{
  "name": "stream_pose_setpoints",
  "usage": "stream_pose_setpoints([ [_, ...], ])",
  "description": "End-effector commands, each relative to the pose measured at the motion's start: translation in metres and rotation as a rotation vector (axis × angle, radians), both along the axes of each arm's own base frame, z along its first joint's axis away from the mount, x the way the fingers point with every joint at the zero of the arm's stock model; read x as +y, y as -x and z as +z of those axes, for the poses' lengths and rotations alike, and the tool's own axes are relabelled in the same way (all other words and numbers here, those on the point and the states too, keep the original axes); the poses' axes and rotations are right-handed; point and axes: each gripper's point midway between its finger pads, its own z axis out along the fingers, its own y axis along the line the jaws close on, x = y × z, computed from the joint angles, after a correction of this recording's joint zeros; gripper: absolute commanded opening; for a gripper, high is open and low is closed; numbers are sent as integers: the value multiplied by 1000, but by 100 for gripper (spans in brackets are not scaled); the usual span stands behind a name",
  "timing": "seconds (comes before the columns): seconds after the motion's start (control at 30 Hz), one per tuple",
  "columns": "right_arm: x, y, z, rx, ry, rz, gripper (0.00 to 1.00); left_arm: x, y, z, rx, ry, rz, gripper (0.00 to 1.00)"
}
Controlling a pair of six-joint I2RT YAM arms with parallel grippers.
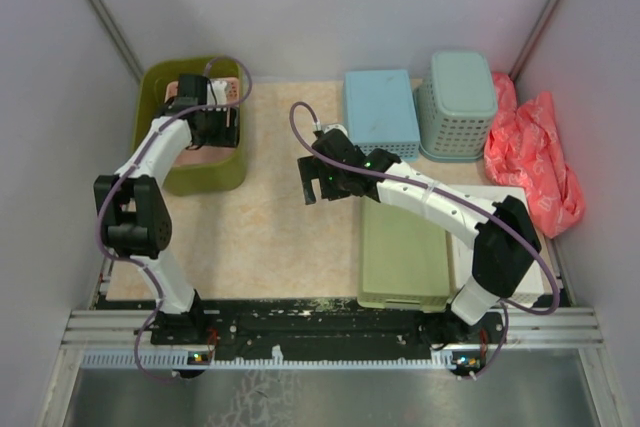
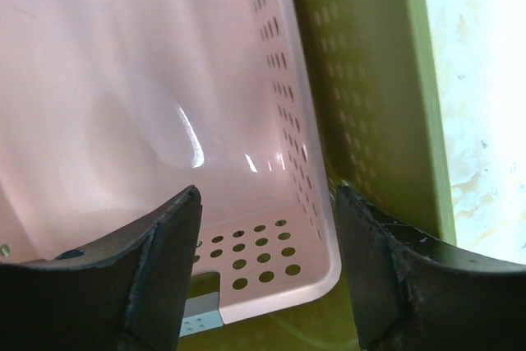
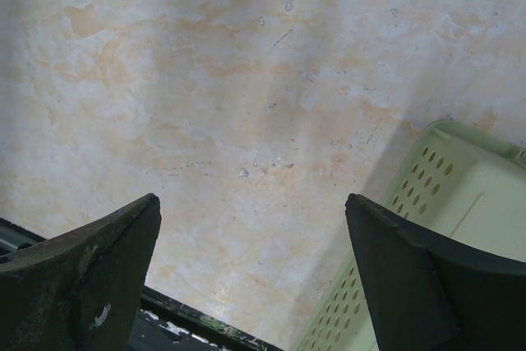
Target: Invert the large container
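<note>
The large container, a deep olive-green slotted tub (image 1: 205, 177), stands upright at the far left of the table. A pink perforated basket (image 1: 205, 157) sits inside it. My left gripper (image 1: 222, 132) is down in the tub and open. In the left wrist view my left gripper (image 2: 267, 195) straddles the pink basket's (image 2: 123, 80) near right corner, one finger inside it, the other between it and the tub's wall (image 2: 370, 80). My right gripper (image 1: 312, 182) hangs open and empty over the bare table, and it also shows in the right wrist view (image 3: 252, 199).
A shallow light-green tray (image 1: 400, 257) lies at the front right, its corner in the right wrist view (image 3: 460, 195). A blue box (image 1: 380, 107), a pale teal perforated basket (image 1: 458, 102) and a red bag (image 1: 535, 152) stand at the back right. Walls close in on both sides.
</note>
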Motion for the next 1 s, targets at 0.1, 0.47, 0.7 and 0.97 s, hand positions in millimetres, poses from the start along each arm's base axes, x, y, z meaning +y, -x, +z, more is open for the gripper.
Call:
stream_pose_setpoints([
  [0.1,11,-9,19,-44,-57,14,95,-12,4,-13,23,11,-100,66],
  [0.47,6,-8,20,-46,-47,3,95,-16,-20,-18,41,38,-52,53],
  [0.7,8,-9,21,-46,-55,3,95,-22,-28,43,-95,76,-63,16],
  [0.97,8,-8,24,-48,-65,4,95,-16,-26,111,-237,60,-48,0],
])
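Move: The open left hand is over the right side of the pink basket nested in the large container. The basket's middle is about 4 cm ahead, 6 cm left and 8 cm below. Its long right rim passes between the fingers, and the large container's right wall stands about 5 cm to the right and 4 cm ahead, some 6 cm down. From the right hand the basket lies about 24 cm left, 13 cm ahead and 10 cm below. The left hand sinks about 4 cm, pinches the pink basket's right rim, then raises it some 8 cm. ##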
